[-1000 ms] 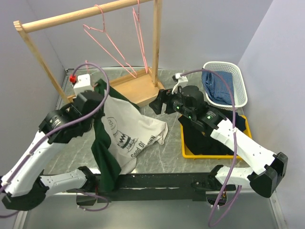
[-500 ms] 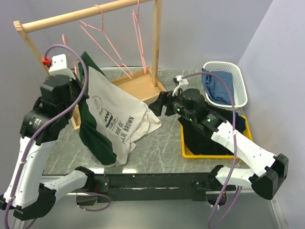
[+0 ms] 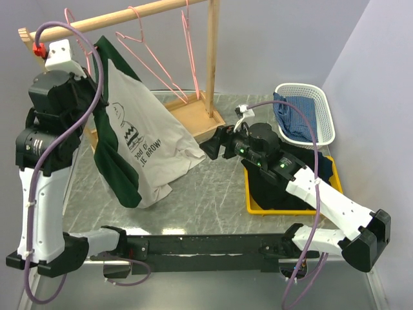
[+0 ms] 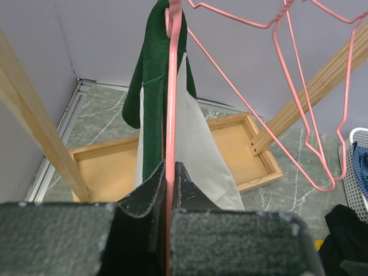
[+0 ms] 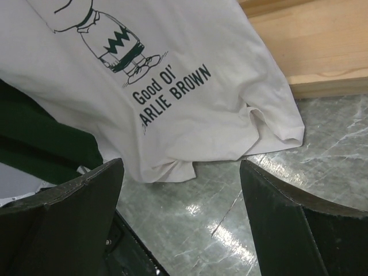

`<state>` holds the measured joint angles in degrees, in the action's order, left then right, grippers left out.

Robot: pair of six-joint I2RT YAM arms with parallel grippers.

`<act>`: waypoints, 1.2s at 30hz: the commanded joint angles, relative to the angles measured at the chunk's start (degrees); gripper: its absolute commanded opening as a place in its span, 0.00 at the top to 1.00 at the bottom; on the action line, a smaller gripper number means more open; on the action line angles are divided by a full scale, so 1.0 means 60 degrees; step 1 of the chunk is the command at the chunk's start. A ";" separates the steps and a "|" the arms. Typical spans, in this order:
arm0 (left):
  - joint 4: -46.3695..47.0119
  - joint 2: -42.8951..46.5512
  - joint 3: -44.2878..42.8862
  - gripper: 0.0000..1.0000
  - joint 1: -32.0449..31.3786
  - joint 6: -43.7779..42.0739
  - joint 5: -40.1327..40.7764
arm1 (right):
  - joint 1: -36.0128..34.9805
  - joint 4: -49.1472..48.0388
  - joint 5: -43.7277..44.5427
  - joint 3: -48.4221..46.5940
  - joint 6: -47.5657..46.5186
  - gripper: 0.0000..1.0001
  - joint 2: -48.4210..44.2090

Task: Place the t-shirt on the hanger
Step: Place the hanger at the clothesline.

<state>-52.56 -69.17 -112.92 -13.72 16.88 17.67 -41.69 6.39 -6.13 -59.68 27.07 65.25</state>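
The cream-white t-shirt with dark green sleeves hangs from the pink hanger. It is lifted high at the left, close under the wooden rack's bar, and its lower hem trails toward the table. My left gripper is shut on the hanger's wire, with the green collar draped just beyond the jaws. My right gripper stands open low over the table at the shirt's lower right corner. In the right wrist view nothing lies between the right gripper fingers, and the printed chest lies just ahead.
Two more pink hangers hang from the rack, whose wooden tray base sits behind the shirt. At the right, a white basket holds a blue checked cloth. A yellow tray holds dark clothes.
My left arm has swung up and to the left, carrying the hanger and t-shirt off the table toward the rack's bar. The right gripper has stayed open and almost still.
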 commanded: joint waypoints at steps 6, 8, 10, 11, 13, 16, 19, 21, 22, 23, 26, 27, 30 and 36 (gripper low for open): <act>0.0453 -0.0542 -0.0940 0.99 0.1596 -0.0178 -0.1318 | 0.0064 -0.0538 -0.0223 0.0103 0.0000 0.11 -0.0299; 0.0599 -0.0557 -0.0750 0.99 0.2035 -0.0134 -0.1772 | 0.0049 -0.0597 -0.0267 0.0190 0.0000 0.11 -0.0285; 0.0834 -0.0587 -0.0473 0.99 0.2256 -0.0031 -0.2283 | 0.0049 -0.0582 -0.0296 0.0235 0.0015 0.11 -0.0270; 0.0878 -0.0630 -0.0399 0.99 0.2518 -0.0002 -0.2388 | 0.0049 -0.0582 -0.0297 0.0278 0.0015 0.11 -0.0285; 0.0995 -0.0631 -0.0165 0.99 0.2724 0.0100 -0.2708 | 0.0049 -0.0567 -0.0311 0.0366 0.0000 0.11 -0.0299; 0.1171 -0.0528 0.0216 0.99 0.2856 0.0203 -0.2872 | 0.0049 -0.0568 -0.0297 0.0454 -0.0015 0.11 -0.0314; 0.1142 -0.0484 0.0393 0.99 0.2988 0.0349 -0.3062 | 0.0064 -0.0611 -0.0340 0.0498 -0.0014 0.11 -0.0270; 0.1142 -0.0455 0.0480 0.98 0.3018 0.0408 -0.3266 | 0.0049 -0.0611 -0.0355 0.0498 -0.0014 0.11 -0.0285; 0.1171 -0.0426 0.0510 0.97 0.3033 0.0467 -0.3282 | 0.0064 -0.0597 -0.0370 0.0498 -0.0015 0.11 -0.0299; 0.1157 -0.0382 0.0496 0.94 0.3033 0.0482 -0.3268 | 0.0035 -0.0568 -0.0355 0.0498 -0.0044 0.11 -0.0299; 0.1054 -0.0309 0.0379 0.85 0.3033 0.0511 -0.3384 | 0.0049 -0.0538 -0.0355 0.0513 -0.0088 0.10 -0.0373; 0.1011 -0.0279 0.0262 0.73 0.3047 0.0497 -0.3399 | 0.0049 -0.0509 -0.0355 0.0499 -0.0102 0.10 -0.0373; 0.0733 -0.0294 -0.0205 0.47 0.3047 0.0511 -0.3370 | 0.0049 -0.0450 -0.0355 0.0498 -0.0117 0.10 -0.0402; 0.0863 0.0058 -0.0618 0.04 0.2946 0.0891 -0.4287 | 0.0049 -0.0348 -0.0224 0.0659 -0.0117 0.09 -0.0621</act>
<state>-50.17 -72.03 -114.04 4.23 20.78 -1.98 -41.67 5.23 -8.01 -56.84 27.14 64.23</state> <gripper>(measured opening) 0.903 0.905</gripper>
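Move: The left hand already grips the lower end of the shirt's hanger, its hook up at the clothesline; the spot on the bar where the hook goes is about 15 cm ahead, 5 cm left and 8 cm above. The nearest empty pink hanger is roughly 16 cm ahead, 13 cm right and slightly lower; the t-shirt's middle is 5 cm ahead, 8 cm right and well below. From the idle right hand that spot is about 20 cm ahead, 30 cm left and 27 cm above. The left hand carries the gripped hanger forward and left, about 4 cm each way, while sinking some 4 cm and tipping its fingers slightly down, bringing the hook down onto the clothesline bar to the left of the empty hangers. Then the fingers open wide and let go of the pink wire, and the hand draws back about 2 cm while rising about 4 cm, the wrist levelling again, with the wire's end still between the open pads. ##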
